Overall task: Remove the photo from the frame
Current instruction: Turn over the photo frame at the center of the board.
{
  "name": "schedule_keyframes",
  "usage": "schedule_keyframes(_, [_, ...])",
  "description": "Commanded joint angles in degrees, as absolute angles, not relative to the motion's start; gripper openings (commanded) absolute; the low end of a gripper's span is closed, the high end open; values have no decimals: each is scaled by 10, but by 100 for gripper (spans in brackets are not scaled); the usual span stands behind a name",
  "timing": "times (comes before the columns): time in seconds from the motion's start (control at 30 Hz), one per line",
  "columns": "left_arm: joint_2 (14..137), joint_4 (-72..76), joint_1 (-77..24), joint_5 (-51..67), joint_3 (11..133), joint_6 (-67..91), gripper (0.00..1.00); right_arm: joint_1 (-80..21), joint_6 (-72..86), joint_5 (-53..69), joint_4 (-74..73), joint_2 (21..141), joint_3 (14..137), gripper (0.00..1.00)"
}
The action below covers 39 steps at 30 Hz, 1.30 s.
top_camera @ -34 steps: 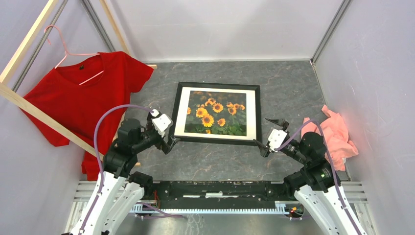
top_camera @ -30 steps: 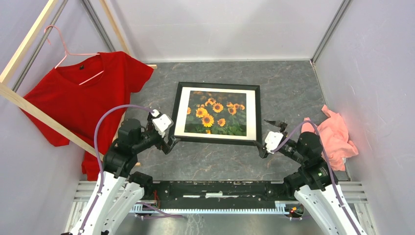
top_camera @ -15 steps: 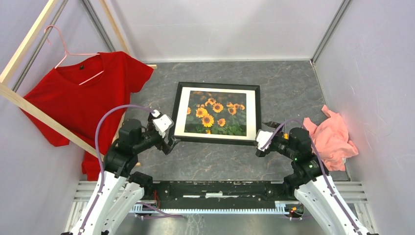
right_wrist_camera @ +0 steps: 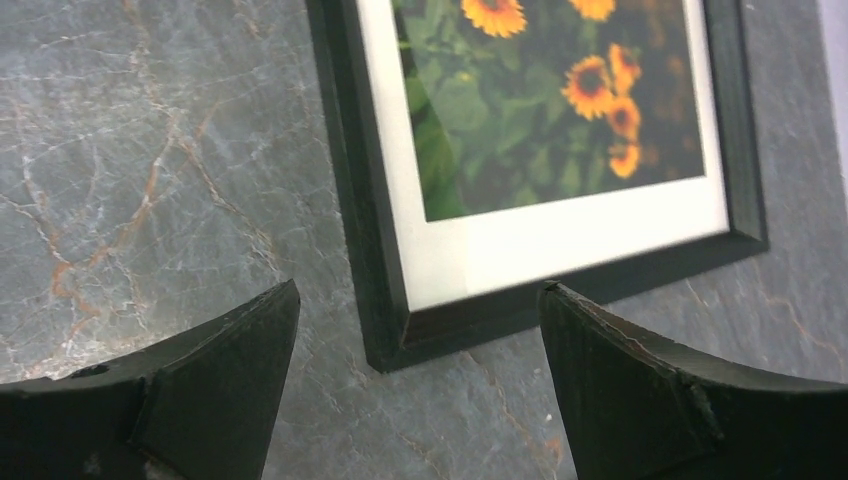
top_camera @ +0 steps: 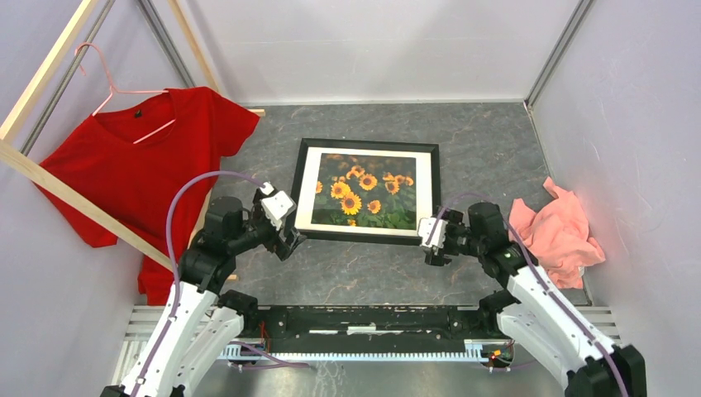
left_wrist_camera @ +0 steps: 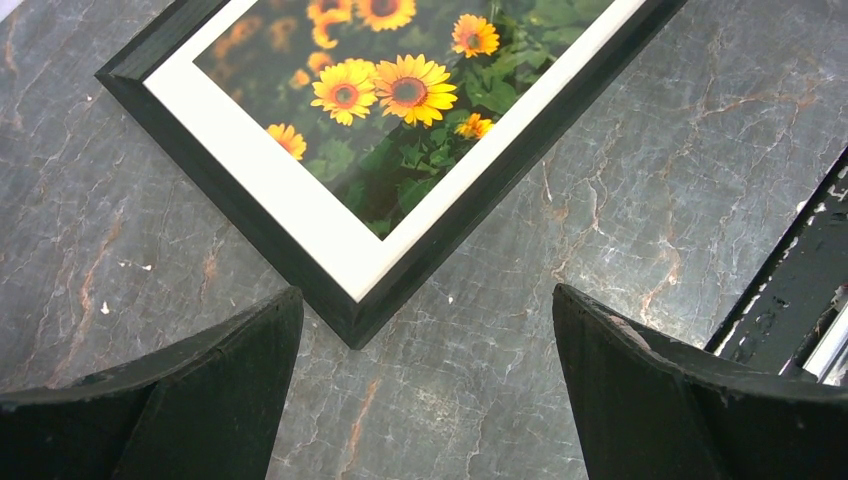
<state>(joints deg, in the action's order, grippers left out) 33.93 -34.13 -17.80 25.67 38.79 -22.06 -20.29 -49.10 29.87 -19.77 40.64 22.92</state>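
Observation:
The black frame [top_camera: 356, 235] lies flat on the grey marbled table, face up, with a white mat around the sunflower photo [top_camera: 364, 190] inside it. My left gripper [top_camera: 291, 240] hovers open over the frame's near left corner. In the left wrist view that corner of the frame [left_wrist_camera: 240, 205] points between the fingers of the left gripper [left_wrist_camera: 427, 290], with the photo [left_wrist_camera: 400, 110] beyond. My right gripper [top_camera: 432, 241] is open at the near right corner. The right wrist view shows the frame [right_wrist_camera: 350, 180] corner between the spread fingers of the right gripper [right_wrist_camera: 419, 286], and the photo [right_wrist_camera: 540, 100] above it.
A red T-shirt [top_camera: 140, 157] hangs on a pink hanger from a pale wooden rack [top_camera: 50, 178] at the left. A crumpled pink cloth [top_camera: 560, 233] lies at the right wall. A black rail [top_camera: 372, 318] runs along the near edge.
The right arm has moved down, bringing its open gripper over the frame's near right corner. The left gripper has hardly moved. The frame has not moved.

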Motion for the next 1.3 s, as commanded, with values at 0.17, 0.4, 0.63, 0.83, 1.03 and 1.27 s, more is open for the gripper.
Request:
schedule_keyframes(0.17, [337,-323,-174,276,396,-220,100,-308,-559,207,-255,622,379,92])
schedule_keyframes(0.4, [310,-317,-173,268,385,-218,100,-333,-550,220,-239,698,397,83])
schedule_keyframes(0.63, [313,-316,-170,262,384,-215,100,-346,-531,230,-216,725,376,74])
schedule_keyframes(0.83, [310,-316,-168,259,384,-215,100,-346,-512,222,-206,752,374,70])
schedule_keyframes(1.03, [313,-316,-167,262,384,-216,100,-346,-483,192,-175,763,372,70])
schedule_keyframes(1.27, [321,-317,-167,268,386,-219,100,-345,-483,190,-182,779,374,68])
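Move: The near right corner of the photo frame lies just ahead of the right hand, about 2 cm, some 2 cm to its right and 8 cm below it. The photo frame's middle is roughly 13 cm ahead and 14 cm left of that hand, at the same depth, and the pink cloth some 29 cm to its right and 4 cm ahead. From the left hand the photo frame's middle is about 15 cm ahead, 15 cm right and 17 cm down. Down and to the left, sinking nearly 7 cm and shifting about 5 cm, the right hand goes from above the near right corner to the photo frame's near rail. Its sideways part comes early; then it mostly sinks, drawing slightly back and easing forward again at the end. The fingers tip some 25 degrees steeper and narrow to about two thirds open, one each side of the rail, with no grip seen. ##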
